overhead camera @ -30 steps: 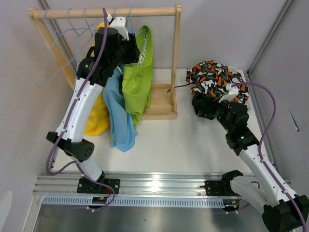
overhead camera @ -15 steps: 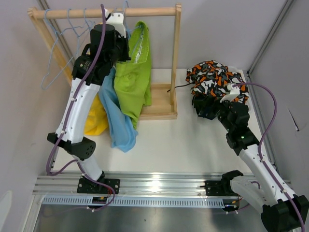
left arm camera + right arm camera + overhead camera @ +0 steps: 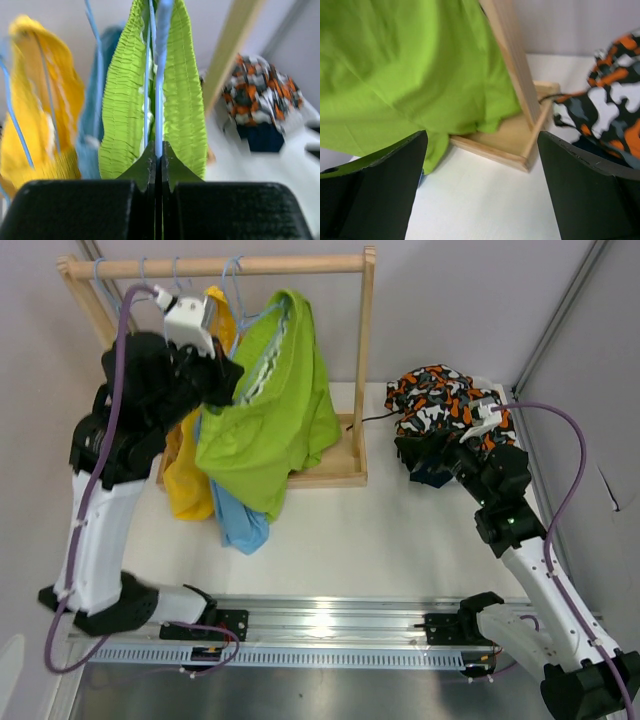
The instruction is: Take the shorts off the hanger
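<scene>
My left gripper (image 3: pixel 222 376) is shut on the thin blue hanger wire (image 3: pixel 161 75) that carries the lime green shorts (image 3: pixel 270 430); their ruched waistband (image 3: pixel 120 100) spreads on both sides of the wire. The hanger hook reaches up to the wooden rail (image 3: pixel 300 264). Behind and below hang the yellow shorts (image 3: pixel 185 475) and the light blue shorts (image 3: pixel 240 525). The black, orange and white patterned shorts (image 3: pixel 445 400) lie heaped on the table at the right, over a navy pair (image 3: pixel 260 137). My right gripper (image 3: pixel 482 185) stands open beside that heap, with nothing between its fingers.
The wooden rack has an upright post (image 3: pixel 365 360) and a flat base (image 3: pixel 505 145) on the white table (image 3: pixel 400 540). Bare blue hangers (image 3: pixel 105 290) hang at the rail's left end. Grey walls stand on both sides.
My left gripper closed on the hanger wire and the arm swung left and toward the near side, pulling the lime green shorts out and spreading them. The right arm barely moved.
</scene>
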Tool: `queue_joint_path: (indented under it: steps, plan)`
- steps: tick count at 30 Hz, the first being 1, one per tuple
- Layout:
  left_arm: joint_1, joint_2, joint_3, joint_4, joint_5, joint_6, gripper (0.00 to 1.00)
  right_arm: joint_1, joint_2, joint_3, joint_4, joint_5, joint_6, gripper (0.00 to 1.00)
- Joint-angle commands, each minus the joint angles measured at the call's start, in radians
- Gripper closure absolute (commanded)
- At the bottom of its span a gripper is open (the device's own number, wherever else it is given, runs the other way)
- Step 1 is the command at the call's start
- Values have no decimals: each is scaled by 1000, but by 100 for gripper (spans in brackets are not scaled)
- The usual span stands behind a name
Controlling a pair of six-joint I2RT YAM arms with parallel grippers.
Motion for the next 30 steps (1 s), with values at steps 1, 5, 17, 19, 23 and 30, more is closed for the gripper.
queue_joint_path:
  steps: [1,5,17,19,23,30]
  plan:
    - [-39,-203,-271,66,138,18,100,11,-21,75,86,-144,-7,1]
    - [-49,-353,-380,31,238,31,100,40,2,150,95,-208,-8,1]
    - [-56,-476,-346,-9,588,-60,100,247,52,224,92,-139,-5,1]
    - [-54,-481,-346,-1,609,-69,100,276,61,213,89,-121,-13,1]
    - [-57,-496,-342,23,658,-96,100,346,77,193,96,-38,-39,1]
    - [-65,-518,-339,39,680,-115,100,397,134,185,150,13,-60,1]
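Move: The green shorts, already off the rail with their hanger in my left hand, have their middle about 7 cm right, 4 cm ahead and 12 cm below it. My open right hand is some 33 cm to its right, level fore-and-aft and 17 cm lower. The blue shorts hang about 8 cm ahead of my left hand and 22 cm below. From my right hand, the green shorts lie some 27 cm left, 5 cm ahead and 6 cm higher. Keeping the hanger pinched, my left hand hauls the green shorts about 21 cm back from the rail, dipping some 6 cm before easing partway up again, and swings clockwise by nearly 40 degrees. My right hand, wide open, travels 12 cm left towards their waistband, rising then sinking a little while drawing back, and turns some 25 degrees counter-clockwise. ##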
